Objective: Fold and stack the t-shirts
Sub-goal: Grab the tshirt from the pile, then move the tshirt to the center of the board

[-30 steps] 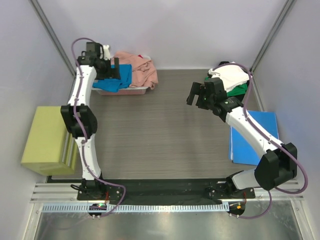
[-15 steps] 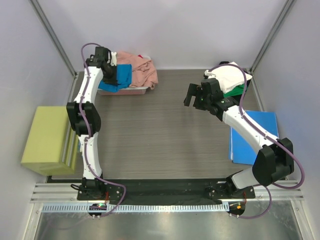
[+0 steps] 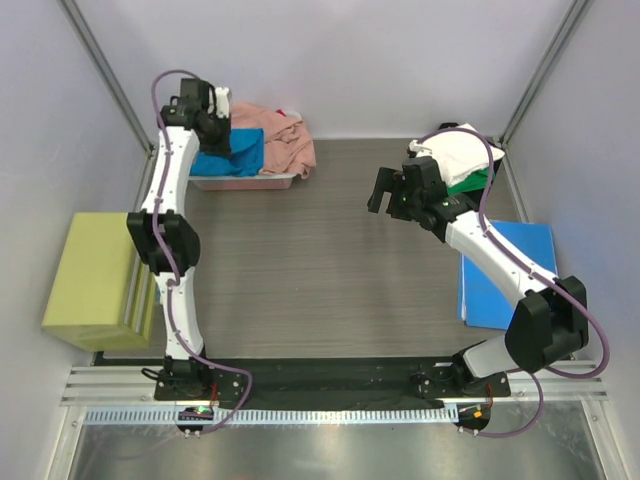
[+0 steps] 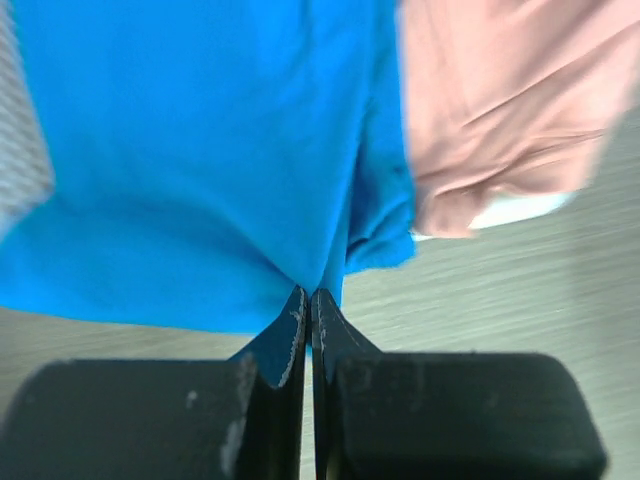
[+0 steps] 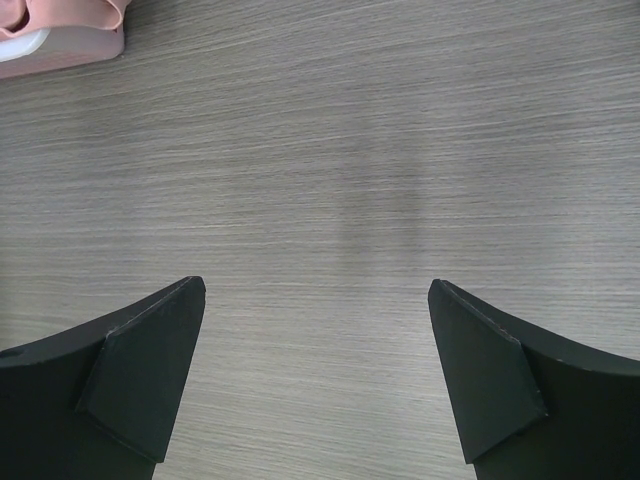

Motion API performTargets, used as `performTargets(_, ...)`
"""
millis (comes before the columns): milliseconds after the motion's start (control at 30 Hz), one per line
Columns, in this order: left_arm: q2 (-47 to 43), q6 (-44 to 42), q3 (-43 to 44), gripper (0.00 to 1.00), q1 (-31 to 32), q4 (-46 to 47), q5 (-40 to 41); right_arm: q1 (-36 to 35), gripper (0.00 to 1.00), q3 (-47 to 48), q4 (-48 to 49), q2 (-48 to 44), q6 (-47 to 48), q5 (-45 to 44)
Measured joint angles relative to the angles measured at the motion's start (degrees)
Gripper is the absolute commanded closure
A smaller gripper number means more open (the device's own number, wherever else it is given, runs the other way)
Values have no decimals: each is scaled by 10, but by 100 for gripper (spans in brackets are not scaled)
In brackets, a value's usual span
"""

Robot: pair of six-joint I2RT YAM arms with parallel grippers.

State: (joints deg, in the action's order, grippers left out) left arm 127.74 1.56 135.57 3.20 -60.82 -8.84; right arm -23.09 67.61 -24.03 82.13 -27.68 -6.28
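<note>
The teal-blue t-shirt (image 3: 238,155) hangs over the pink bin (image 3: 245,182) at the back left. My left gripper (image 3: 222,128) is shut on a fold of it; in the left wrist view the blue cloth (image 4: 200,150) is pinched between the closed fingers (image 4: 290,330). The salmon pink t-shirt (image 3: 282,140) lies bunched in the bin beside it and shows in the left wrist view (image 4: 510,100). A pile with the white t-shirt (image 3: 462,150), the green one (image 3: 478,180) and a black one sits at the back right. My right gripper (image 3: 385,192) is open and empty above bare table (image 5: 320,200).
A yellow-green block (image 3: 95,280) stands at the left edge. A flat blue sheet (image 3: 505,272) lies at the right, under the right arm. Metal frame posts rise at both back corners.
My left gripper has drawn back and up toward the far left corner with the teal-blue shirt in it. The right gripper shifted slightly toward the back, then held still.
</note>
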Motion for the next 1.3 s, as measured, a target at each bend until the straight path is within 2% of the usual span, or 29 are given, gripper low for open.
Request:
performTargets(133,-59,-3,76,98,-1,-6,-32,0,0,0,-1,-5,4,-3)
performTargets(300,-292,-51,31,98,11,5,-142,0,0,0,-3,-20,6,-13)
performTargets(400,-407,-103,12,99,84,-8,-178,0,0,0,-5,-31,6,-20)
performTargets(500,-467,-155,24,100,185,-46,-204,0,0,1,-4,-41,5,-26)
performTargets(633,-451,-184,70,100,240,-114,-198,0,0,1,-4,-54,3,-32)
performTargets(733,-416,-190,70,100,280,-144,-180,0,0,1,-4,-63,1,-37)
performTargets(1067,-295,-196,48,100,454,-176,-96,0,1,0,-4,-112,-3,-78)
performTargets(1167,-258,-190,105,100,494,-181,-82,0,2,-9,-1,-132,-5,-98)
performTargets(1300,-229,-172,182,100,496,-158,-75,0,2,-23,4,-151,-8,-118)
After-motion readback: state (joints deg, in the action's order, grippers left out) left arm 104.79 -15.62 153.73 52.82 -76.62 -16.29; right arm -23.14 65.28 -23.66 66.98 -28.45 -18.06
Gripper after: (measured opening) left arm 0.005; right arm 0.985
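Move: My left hand already pinches the blue t-shirt at the bin's front edge; the open middle of the table I take it to lies about 27 cm back, 25 cm to my right and some 17 cm below. The bin's middle is roughly 6 cm ahead, 3 cm right and 10 cm down, and the salmon shirt in it about 6 cm ahead, 10 cm right and 7 cm lower. From my right hand, that open spot is 12 cm back, 12 cm left and 17 cm down. Keeping my fingers shut on the blue shirt, I sweep my left hand up some 35 cm and back about 30 cm, out of the bin, tipping the fingers upward; then I carry it right and down over the middle of the table, ending with a slight rise, the wrist turning clockwise some 65 degrees in all. My open right hand lifts about 8 cm and edges right, away from the shirt. ##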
